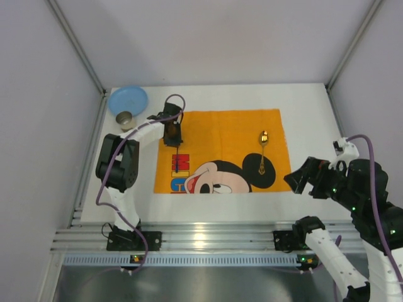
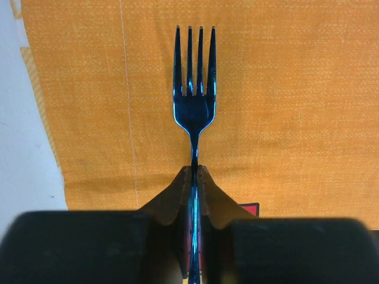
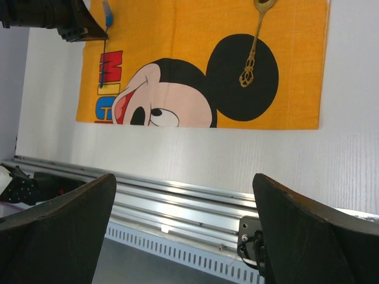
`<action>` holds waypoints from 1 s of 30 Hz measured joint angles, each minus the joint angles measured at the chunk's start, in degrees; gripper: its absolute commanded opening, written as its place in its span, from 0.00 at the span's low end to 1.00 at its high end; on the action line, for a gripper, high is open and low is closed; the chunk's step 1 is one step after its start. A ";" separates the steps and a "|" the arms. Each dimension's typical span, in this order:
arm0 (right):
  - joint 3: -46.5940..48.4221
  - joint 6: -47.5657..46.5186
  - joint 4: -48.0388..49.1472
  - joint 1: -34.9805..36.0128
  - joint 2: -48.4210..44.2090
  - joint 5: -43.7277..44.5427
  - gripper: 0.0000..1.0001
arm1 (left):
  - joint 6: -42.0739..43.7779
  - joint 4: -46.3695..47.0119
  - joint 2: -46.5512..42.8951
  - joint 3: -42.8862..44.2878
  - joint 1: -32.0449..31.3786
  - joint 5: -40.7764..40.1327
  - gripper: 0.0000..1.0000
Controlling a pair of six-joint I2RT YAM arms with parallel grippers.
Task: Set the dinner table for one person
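A blue metal fork point(image 2: 194, 106) has its tines pointing to the far side, over the left part of the orange Mickey Mouse cloth point(image 1: 220, 135). My left gripper point(image 2: 194, 170) is shut on the fork's neck, and the handle point(image 1: 178, 162) trails toward the near edge. A gold spoon point(image 1: 262, 151) lies on the right part of the cloth, bowl to the far side. The cloth lies on the white dinner table point(image 1: 312, 113). My right gripper point(image 3: 183, 177) hangs open and holds nothing, over the table's near right edge by the aluminium rail point(image 3: 177, 204).
A blue plate point(image 1: 128, 99) sits at the far left corner of the table, with a small metal cup point(image 1: 126, 119) just in front of it, both beside the left arm. Grey walls close in the left, right and far sides.
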 measured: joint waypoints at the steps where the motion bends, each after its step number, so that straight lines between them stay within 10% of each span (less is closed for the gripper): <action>1: -0.02 0.04 0.02 0.00 0.07 0.02 1.00 | -0.24 -0.20 0.00 -0.02 0.00 -0.11 0.20; 5: -0.07 0.22 0.24 0.00 0.74 0.02 1.00 | -1.14 -0.92 -0.28 0.09 -0.07 -1.38 0.76; 30: -2.36 0.26 5.99 0.00 7.93 3.28 1.00 | -6.45 -7.21 -4.28 14.73 31.23 -3.32 0.77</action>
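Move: On the orange cloth, the left hand still holds the blue fork by its neck, with the fork's middle about 2 cm back. The metal cup, next to be reached, stands some 20 cm to this hand's left and 10 cm ahead. The blue plate lies about 14 cm beyond the cup, and the gold spoon 32 cm to the hand's right and 2 cm back. From the right hand, the cup is about 40 cm ahead, 55 cm left and well below. Opening wide to let go of the fork, the left hand lifts clear and forward, then sweeps left about 25 cm towards the cup, turning some 40 degrees counter-clockwise. It tops out about 13 cm up and begins to sink, ending open above the table close to the cup, slightly to its left. The empty, open right hand eases forward about 4 cm, high up. ##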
